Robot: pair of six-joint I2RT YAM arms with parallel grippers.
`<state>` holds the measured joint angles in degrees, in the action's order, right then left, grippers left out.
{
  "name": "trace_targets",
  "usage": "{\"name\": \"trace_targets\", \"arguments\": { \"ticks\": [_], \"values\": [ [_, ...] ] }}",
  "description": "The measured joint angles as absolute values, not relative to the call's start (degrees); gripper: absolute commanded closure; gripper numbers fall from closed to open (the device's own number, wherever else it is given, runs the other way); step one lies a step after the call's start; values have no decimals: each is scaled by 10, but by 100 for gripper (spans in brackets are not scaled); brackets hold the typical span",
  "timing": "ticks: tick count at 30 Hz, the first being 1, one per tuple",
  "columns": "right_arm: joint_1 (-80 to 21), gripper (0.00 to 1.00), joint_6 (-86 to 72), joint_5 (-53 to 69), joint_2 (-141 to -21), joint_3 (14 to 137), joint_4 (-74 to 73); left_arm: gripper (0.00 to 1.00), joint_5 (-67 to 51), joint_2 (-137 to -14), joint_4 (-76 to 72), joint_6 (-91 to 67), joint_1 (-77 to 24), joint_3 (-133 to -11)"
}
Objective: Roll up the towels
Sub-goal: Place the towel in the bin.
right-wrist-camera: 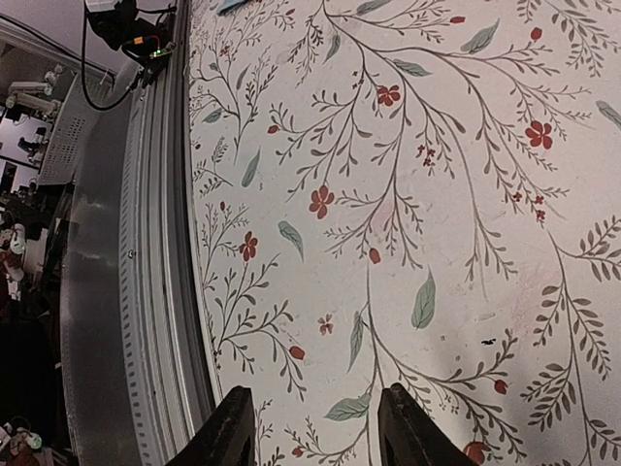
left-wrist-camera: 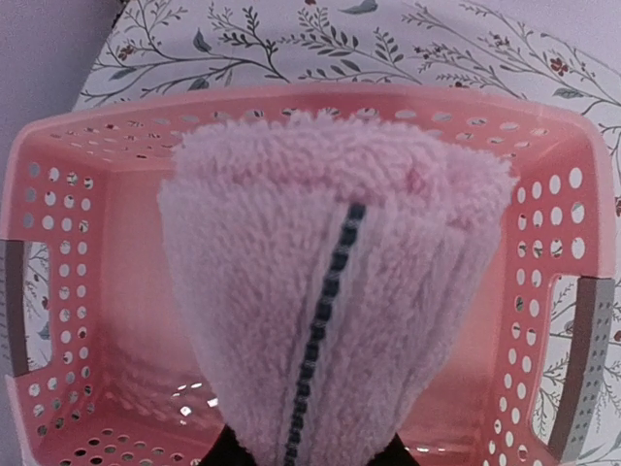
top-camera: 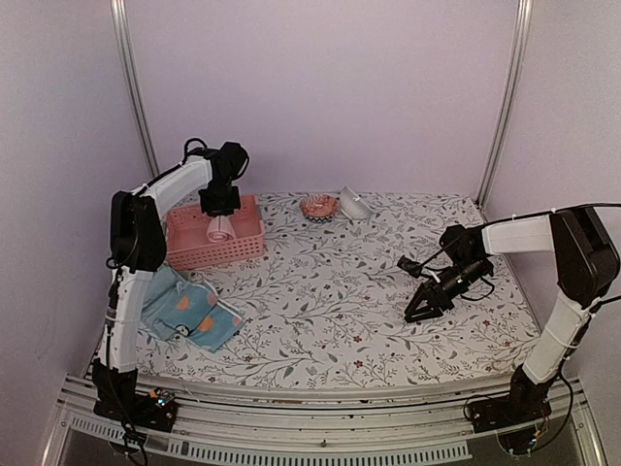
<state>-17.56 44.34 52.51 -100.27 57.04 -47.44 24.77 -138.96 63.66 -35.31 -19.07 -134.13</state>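
A rolled pink towel point(left-wrist-camera: 330, 291) hangs over the inside of the pink basket point(left-wrist-camera: 58, 291), and my left gripper point(left-wrist-camera: 306, 451) is shut on its near end. From above, that gripper point(top-camera: 220, 206) holds the roll point(top-camera: 221, 229) just over the basket point(top-camera: 247, 243). A light blue towel with orange motifs point(top-camera: 199, 316) lies crumpled at the front left, with a plain pale teal towel point(top-camera: 160, 289) partly under it. My right gripper point(top-camera: 422, 313) hovers low over the tablecloth on the right. In the right wrist view it point(right-wrist-camera: 315, 437) stands open with nothing between its fingers.
A small orange patterned round thing point(top-camera: 318, 206) and a pale grey object point(top-camera: 354, 204) sit at the back of the flowered table point(top-camera: 330, 291). The metal front rail point(right-wrist-camera: 146, 291) runs close beside the right gripper. Purple walls close in three sides.
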Motion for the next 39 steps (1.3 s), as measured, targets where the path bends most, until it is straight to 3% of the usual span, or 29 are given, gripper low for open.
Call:
{"name": "trace_targets", "arguments": {
  "ticks": [28, 32, 39],
  "values": [
    [-176, 57, 449, 526, -1031, 576, -485, 100, 47, -1473, 499, -382, -178, -1340],
    [-176, 57, 449, 525, -1034, 578, -486, 86, 10, -1473, 472, -393, -172, -1329],
    [-176, 57, 451, 525, -1037, 578, -489, 77, -87, -1471, 417, -413, -149, -1292]
  ]
}}
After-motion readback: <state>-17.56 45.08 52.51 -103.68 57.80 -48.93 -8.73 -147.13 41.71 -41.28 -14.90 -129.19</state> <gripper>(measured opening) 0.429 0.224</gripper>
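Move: The left hand, holding the rolled pink towel, hangs over the bin, whose middle is about 3 cm ahead, 3 cm to its left and 10 cm below. The blue towel lies some 20 cm back and 4 cm left, 13 cm lower; the red bowl is roughly 14 cm ahead and 26 cm right, 11 cm lower. From the idle right hand the bin is about 34 cm ahead, 52 cm left and 4 cm lower. Lowering the rolled pink towel into the bin, the left hand first sinks about 5 cm almost straight down, then slides right and somewhat forward towards the bin's right end while easing lower, some 8 cm down in all. Meanwhile the wrist rolls about 35 degrees, swinging the fingertips over to the right; the fingers keep their pinch on the towel. ##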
